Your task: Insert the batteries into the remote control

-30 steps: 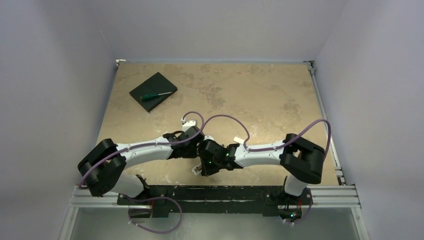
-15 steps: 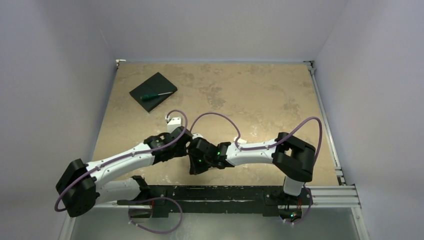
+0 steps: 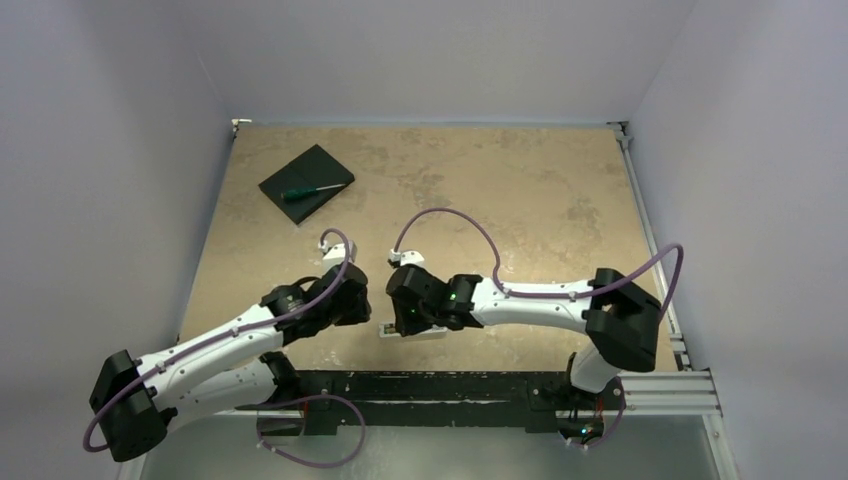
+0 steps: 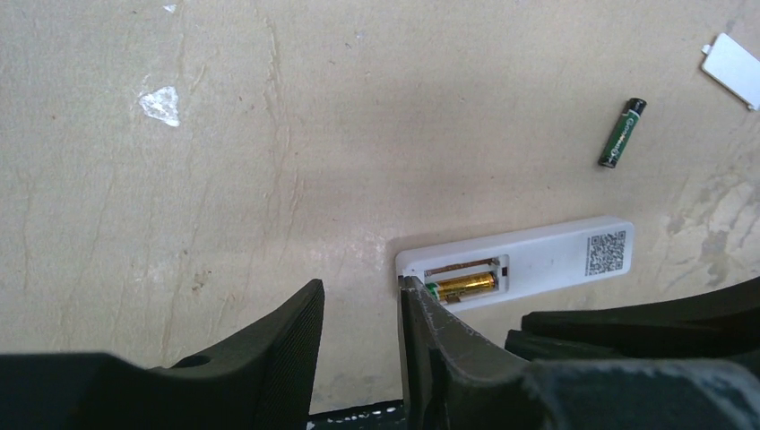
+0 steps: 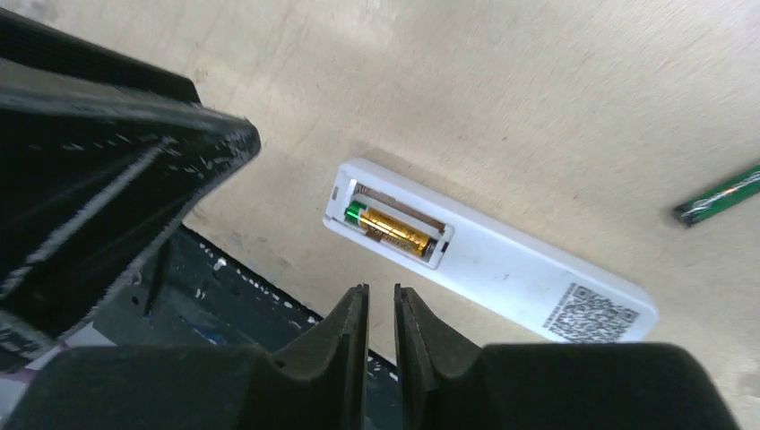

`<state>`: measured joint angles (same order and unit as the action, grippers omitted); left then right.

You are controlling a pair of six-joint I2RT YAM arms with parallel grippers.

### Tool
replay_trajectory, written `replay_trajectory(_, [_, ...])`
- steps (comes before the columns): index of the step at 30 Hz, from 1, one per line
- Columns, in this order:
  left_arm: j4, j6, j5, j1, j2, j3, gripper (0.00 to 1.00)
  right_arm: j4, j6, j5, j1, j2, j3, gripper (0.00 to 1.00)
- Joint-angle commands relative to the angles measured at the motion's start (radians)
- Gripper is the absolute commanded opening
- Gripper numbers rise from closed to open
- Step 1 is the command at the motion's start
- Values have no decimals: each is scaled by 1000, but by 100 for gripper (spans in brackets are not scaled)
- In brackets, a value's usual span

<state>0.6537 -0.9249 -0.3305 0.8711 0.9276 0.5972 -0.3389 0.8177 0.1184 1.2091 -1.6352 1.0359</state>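
Observation:
The remote control (image 4: 547, 260) lies on its face near the table's front edge, its battery bay uncovered. One of the batteries (image 4: 462, 287) sits in the bay, gold body with a green end; the right wrist view shows the same battery (image 5: 390, 229) in the remote control (image 5: 502, 269). The other battery (image 4: 622, 133), dark green, lies loose on the table beyond it, and shows as the loose battery (image 5: 721, 197) at the right. My left gripper (image 4: 358, 305) is open and empty, its right fingertip (image 4: 414, 296) at the remote's end. My right gripper (image 5: 381, 300) hovers above the remote's near side, jaws a narrow gap apart, nothing between them.
A white battery cover (image 4: 733, 70) lies past the loose battery. A flat black pad (image 3: 300, 175) carrying a green-handled screwdriver (image 3: 315, 190) sits at the back left. The black rail (image 3: 430, 385) runs along the table's front edge, just below the remote (image 3: 384, 330).
Both grippers have opened and drawn apart, the left arm pulling back to the left. The remote now lies free on the table.

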Motion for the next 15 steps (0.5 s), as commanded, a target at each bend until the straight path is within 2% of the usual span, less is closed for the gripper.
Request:
replay_trajectory(1, [-14,-9,50,1,-35,-9,36,-118,-38,134,-2,63,66,28])
replay_trajectory(8, [-4,21,110,0,-46,17,38,-213,-48,247,-22,107,90,51])
replay_trajectory(11, [22,44,133,1,-54,59,38,-240,-73,275,-53,125,87,56])
replay_trajectory(15, [51,71,140,1,-68,99,39,-253,-147,252,-129,149,84,58])
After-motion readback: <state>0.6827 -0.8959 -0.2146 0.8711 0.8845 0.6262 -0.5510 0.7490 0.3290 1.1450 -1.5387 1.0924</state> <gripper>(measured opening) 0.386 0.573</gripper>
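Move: The loose green battery is about 8 cm ahead of the right hand, 11 cm to its right and 6 cm below. The remote, gold battery in its bay, lies under this hand, its middle about 2 cm to the right, level fore and aft and 5 cm down; the white cover sits some 10 cm ahead and 18 cm to the right. From the left hand, the green battery is about 5 cm ahead, 19 cm right and 7 cm below. Up off the remote first, by some 3 cm, then fairly level forward and to the right, the right hand travels towards the green battery, about 5 cm each way. Its fingers spread from nearly shut to a bit over half open while the tips swing forward and rightward roughly 15 degrees. The empty left hand eases back and right, then up, a couple of centimetres in all. ##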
